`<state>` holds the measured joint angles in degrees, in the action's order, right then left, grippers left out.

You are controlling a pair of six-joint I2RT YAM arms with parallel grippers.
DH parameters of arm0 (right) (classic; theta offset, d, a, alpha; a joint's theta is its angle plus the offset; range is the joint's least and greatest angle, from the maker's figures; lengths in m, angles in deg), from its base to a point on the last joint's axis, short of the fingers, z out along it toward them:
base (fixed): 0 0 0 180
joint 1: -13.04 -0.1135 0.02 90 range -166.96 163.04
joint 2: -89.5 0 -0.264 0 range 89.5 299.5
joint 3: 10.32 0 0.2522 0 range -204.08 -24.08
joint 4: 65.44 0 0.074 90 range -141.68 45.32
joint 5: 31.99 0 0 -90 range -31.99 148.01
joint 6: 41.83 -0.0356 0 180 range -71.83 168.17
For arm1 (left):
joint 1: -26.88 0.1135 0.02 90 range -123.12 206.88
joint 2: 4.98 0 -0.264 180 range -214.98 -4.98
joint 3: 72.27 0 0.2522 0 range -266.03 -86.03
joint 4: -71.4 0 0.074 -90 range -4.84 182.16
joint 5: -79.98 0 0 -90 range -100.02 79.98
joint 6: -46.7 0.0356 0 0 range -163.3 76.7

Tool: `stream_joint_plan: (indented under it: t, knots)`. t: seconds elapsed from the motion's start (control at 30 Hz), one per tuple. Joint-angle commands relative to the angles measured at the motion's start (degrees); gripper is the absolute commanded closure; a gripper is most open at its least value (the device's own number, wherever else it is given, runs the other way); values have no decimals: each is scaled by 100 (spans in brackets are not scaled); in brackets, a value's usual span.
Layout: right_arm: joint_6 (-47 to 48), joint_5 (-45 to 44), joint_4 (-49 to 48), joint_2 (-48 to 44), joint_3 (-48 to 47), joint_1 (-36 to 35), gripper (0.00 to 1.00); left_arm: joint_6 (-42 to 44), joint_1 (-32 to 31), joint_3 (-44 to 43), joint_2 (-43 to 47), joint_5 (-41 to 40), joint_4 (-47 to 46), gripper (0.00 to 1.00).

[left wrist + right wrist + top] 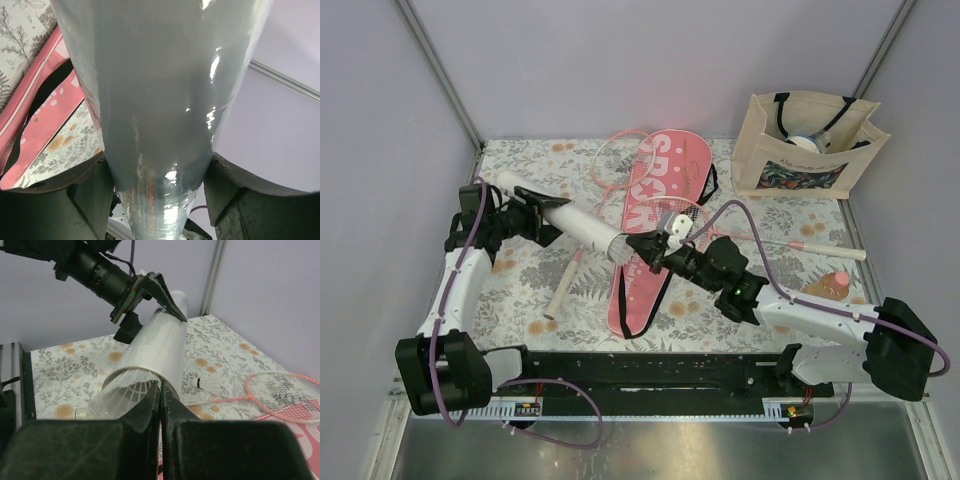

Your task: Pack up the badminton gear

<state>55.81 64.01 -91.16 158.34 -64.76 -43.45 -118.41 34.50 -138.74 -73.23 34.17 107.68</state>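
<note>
My left gripper is shut on the white tube and holds it off the table, one finger on each side. The tube's open mouth faces my right gripper, which is shut on the skirt rim of a white shuttlecock at that mouth. The pink "SPORT" cover lies flat beneath. One pink racket lies partly on top of it, its white handle at the front left. The other racket points its handle right.
A second shuttlecock lies on the floral table beside a racket shaft. The beige tote bag stands at the back right. A small peach bottle stands near my right arm. Pale lavender walls close in the back and sides.
</note>
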Motion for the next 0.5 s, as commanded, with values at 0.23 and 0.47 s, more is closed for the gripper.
stream_joint_plan:
  t: [0.23, 0.47]
  knots:
    - [318, -2234, -1719, 613, -1, -609, 51, -627, -190, 261, 584, 20, -679, 57]
    - [-174, -2305, -1020, 96, 61, -653, 30, -733, -190, 358, 638, 90, -714, 57]
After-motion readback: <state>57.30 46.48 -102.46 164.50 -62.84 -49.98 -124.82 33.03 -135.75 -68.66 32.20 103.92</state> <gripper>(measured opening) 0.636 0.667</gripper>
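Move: The shuttlecock in the mouth of the tube lies about 4 cm left of the right fingertips, 1 cm back and 3 cm lower. On the table some 24 cm below that hand, a loose shuttlecock lies about 14 cm left and 5 cm forward, the pink racket bag's middle roughly 6 cm right and 2 forward, the near racket's head 9 cm right and 4 forward. From the left hand, the shuttlecock in the tube is about 17 cm right, 7 back and 6 below. From their touch at the shuttlecock's skirt, the right hand's shut fingers open to nearly two thirds, ending one on each side of the skirt. The hand eases left, down and forward, 1 to 2 cm each way, then drifts slightly back right and up, turning some 10 degrees clockwise. The left hand keeps its grip on the tube, shifting back a little and rising about 1 cm. ##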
